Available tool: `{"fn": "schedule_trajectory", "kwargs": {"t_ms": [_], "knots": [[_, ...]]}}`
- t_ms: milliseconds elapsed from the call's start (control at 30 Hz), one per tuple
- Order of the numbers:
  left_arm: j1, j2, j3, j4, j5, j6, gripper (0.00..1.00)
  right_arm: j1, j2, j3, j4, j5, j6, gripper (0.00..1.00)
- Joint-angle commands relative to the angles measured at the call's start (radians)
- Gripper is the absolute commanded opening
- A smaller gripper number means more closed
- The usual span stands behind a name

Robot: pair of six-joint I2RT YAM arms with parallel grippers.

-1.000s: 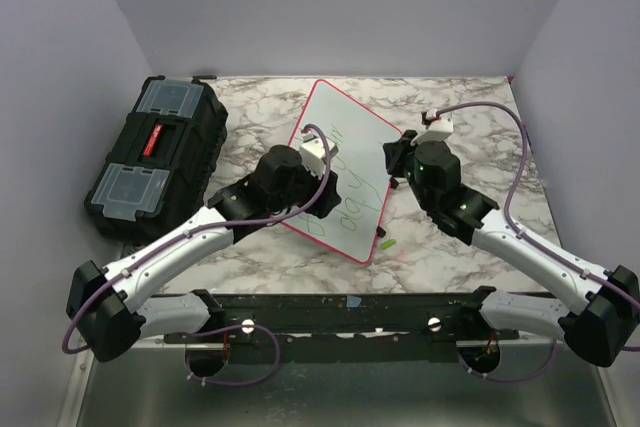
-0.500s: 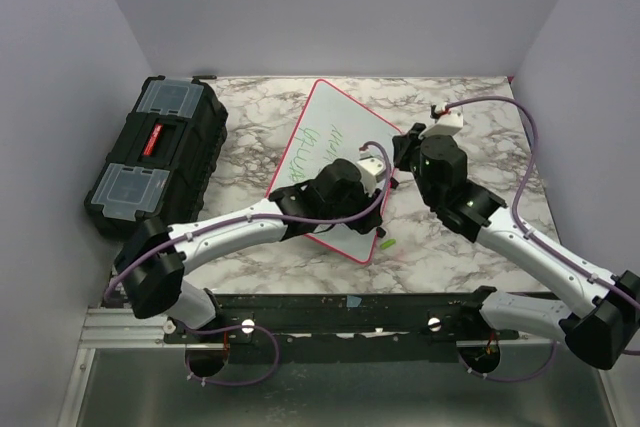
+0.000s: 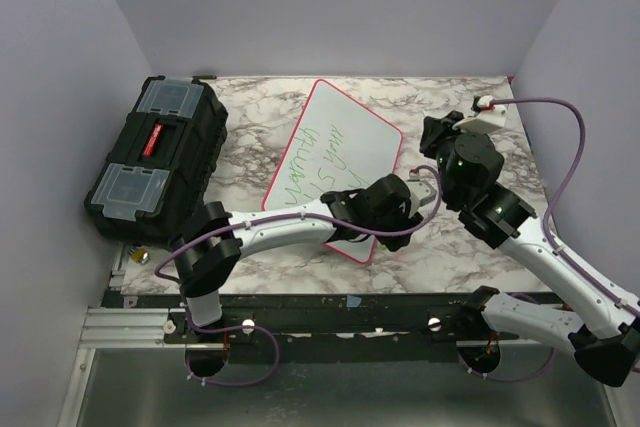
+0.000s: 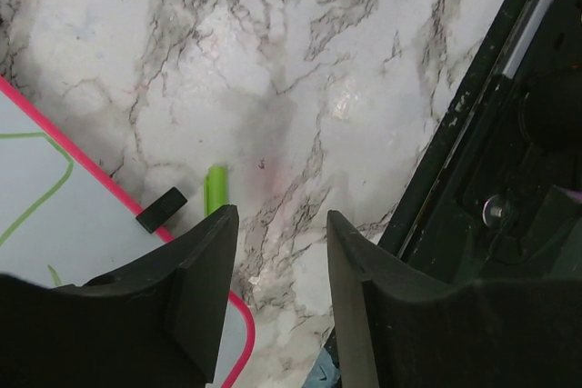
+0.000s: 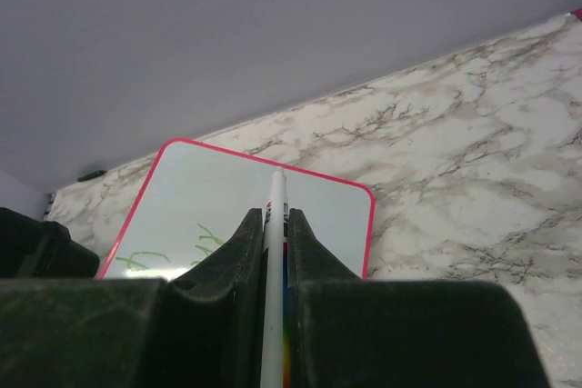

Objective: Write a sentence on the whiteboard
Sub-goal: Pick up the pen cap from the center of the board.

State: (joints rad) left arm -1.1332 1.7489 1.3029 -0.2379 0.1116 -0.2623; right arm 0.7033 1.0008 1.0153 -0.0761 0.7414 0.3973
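The whiteboard (image 3: pixel 360 132) lies tilted on the marble table, its pink rim showing. The sentence (image 3: pixel 312 172) runs in green lines across its left half. My left gripper (image 3: pixel 392 209) hangs over the board's near right corner. In the left wrist view it (image 4: pixel 277 235) is open with only table between the fingers, the board's corner (image 4: pixel 36 197) at the left. My right gripper (image 3: pixel 434 137) is off the board's right edge. In the right wrist view it (image 5: pixel 274 224) is shut on a white marker (image 5: pixel 275 197) whose tip points over the whiteboard (image 5: pixel 227 193).
A black toolbox (image 3: pixel 150 162) stands at the left. A small green cap (image 4: pixel 216 190) lies on the table beside a black piece (image 4: pixel 161 209) at the board's rim. The black rail (image 4: pixel 491 134) runs along the near edge. Purple walls close in three sides.
My left arm has swung right across the board to its near right corner, uncovering the lettering, and its jaws have narrowed slightly. My right arm has drawn back to the right, off the board.
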Motion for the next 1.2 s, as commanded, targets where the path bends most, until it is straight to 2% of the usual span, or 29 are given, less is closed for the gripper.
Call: {"fn": "schedule_trajectory", "kwargs": {"t_ms": [0,267,567,933,1167], "knots": [[-0.026,0.051,0.036,-0.081,-0.051,0.042,0.46,-0.002,-0.021,0.057,0.025,0.073,-0.039,0.01],[-0.039,0.101,0.058,-0.107,-0.077,0.094,0.5,-0.002,-0.024,0.072,0.048,0.048,-0.049,0.01],[-0.045,0.185,0.147,-0.18,-0.079,0.136,0.5,-0.002,-0.039,0.069,0.048,0.024,-0.046,0.01],[-0.047,0.256,0.178,-0.234,-0.166,0.149,0.5,-0.002,-0.052,0.073,0.045,-0.004,-0.039,0.01],[-0.047,0.297,0.2,-0.256,-0.17,0.153,0.49,-0.002,-0.05,0.068,0.045,-0.011,-0.037,0.01]]}}
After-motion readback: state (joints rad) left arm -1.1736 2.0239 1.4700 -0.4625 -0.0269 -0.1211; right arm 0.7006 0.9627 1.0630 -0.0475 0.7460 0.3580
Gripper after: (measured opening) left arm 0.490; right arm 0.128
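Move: The green pen cap lies about 12 cm below the left hand and some 3 cm ahead, neither to its left nor right. At table height too, the board's black clip is about 6 cm ahead and 2 cm left of that hand, and the board's near corner about 2 cm back and 6 cm left. From the marker-holding right hand, the cap is roughly 13 cm back, 9 cm left and 33 cm below. Left hand sinks some 9 cm towards the pen cap, fingers tipping steeper; right lifts the marker 4 cm. ##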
